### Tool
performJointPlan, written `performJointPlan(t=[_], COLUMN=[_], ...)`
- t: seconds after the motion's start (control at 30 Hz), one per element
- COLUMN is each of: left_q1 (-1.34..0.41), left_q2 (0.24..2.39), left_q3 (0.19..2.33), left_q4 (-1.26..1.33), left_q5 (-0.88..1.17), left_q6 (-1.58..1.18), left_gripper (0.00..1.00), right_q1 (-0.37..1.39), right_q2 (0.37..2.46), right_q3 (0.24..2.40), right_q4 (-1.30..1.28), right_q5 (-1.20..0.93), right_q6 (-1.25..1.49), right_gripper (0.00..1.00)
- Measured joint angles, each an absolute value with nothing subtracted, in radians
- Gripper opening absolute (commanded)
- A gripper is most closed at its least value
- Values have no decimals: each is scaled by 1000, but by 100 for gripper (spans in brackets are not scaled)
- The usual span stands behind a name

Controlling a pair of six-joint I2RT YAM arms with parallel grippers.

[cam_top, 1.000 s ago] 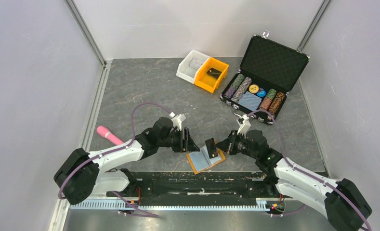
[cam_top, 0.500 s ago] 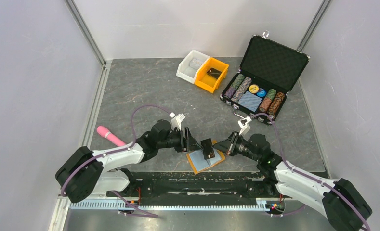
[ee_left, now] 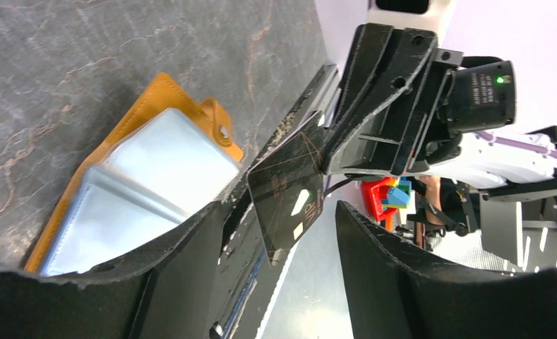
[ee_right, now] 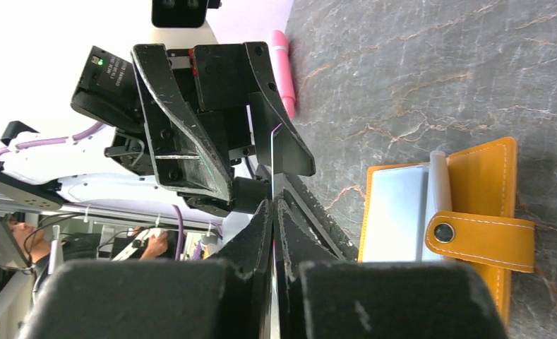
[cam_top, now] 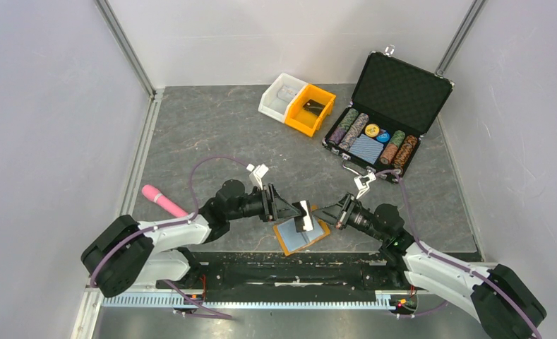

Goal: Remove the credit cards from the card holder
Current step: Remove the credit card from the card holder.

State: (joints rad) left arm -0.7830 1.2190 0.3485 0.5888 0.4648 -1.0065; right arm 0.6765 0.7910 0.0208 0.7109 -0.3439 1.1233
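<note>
The card holder (cam_top: 300, 236) lies open on the table near the front edge, orange-tan outside with light blue panels; it also shows in the left wrist view (ee_left: 155, 159) and the right wrist view (ee_right: 438, 212). My right gripper (cam_top: 316, 212) is shut on a dark credit card (cam_top: 305, 216) and holds it upright just above the holder. In the right wrist view the card (ee_right: 273, 159) shows edge-on between the shut jaws (ee_right: 274, 205). My left gripper (cam_top: 289, 210) is open, its fingers on either side of the card (ee_left: 287, 187) without touching it (ee_left: 282, 212).
A white bin (cam_top: 281, 97) and an orange bin (cam_top: 305, 116) holding a dark card (cam_top: 313, 106) stand at the back. An open black chip case (cam_top: 385, 113) is at the back right. A pink object (cam_top: 161, 200) lies behind the left arm.
Both grippers have closed in on each other above the holder. The right gripper carried the card up, and it now stands between the left gripper's open fingers.
</note>
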Motion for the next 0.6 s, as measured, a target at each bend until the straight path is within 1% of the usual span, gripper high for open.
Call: performJointPlan(t=[0.03,0.13,0.27,0.33,0.37,0.5,0.6], left_q1=[-784,-788,-793,-794,-794,-794,-794], left_q2=[1222,1243,1281,1297,1301,1300,1279], left_q3=[344,335,330,323,321,316,316], left_q4=[614,680,756,789,797,826,769], left_q5=[469,480,501,510,514,534,534], left_q6=[-1018,-1047,-1085,-1104,-1110,-1120,-1113], left_gripper=[61,47,27,15,11,3,2], right_q1=[677,677,677,677,677,669,659], right_q2=[791,791,791,791,791,792,762], right_q3=[17,11,11,11,11,14,65], right_q4=[721,744,761,766,767,715,551], right_q5=[-344,-345,-349,-356,-362,-382,-388], right_q6=[1130,1144,1153,1152,1151,1076,927], right_gripper=[0,0,0,6,9,21,28])
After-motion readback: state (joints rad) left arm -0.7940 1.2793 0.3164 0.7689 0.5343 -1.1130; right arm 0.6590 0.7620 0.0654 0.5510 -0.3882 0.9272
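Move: The black credit card, already held by its edge in the right fingers, has its middle about 4 cm to the right of the left hand and 1 cm back, nearly level with it; the left fingers stand open around its near edge. From the right hand the card's middle is some 3 cm left and 1 cm back. The orange card holder lies open on the table, roughly 3 cm right of the left hand, 3 cm back and 10 cm below. Edging about 1 cm right and 1 cm up while drifting some 1.5 cm back, the left hand closes its fingers from well open to nearly shut and pinches the card's near edge. The right hand, almost still until then, opens slightly and lets go of its edge, sinking about 2.5 cm as its fingers tip down some 10 degrees. ##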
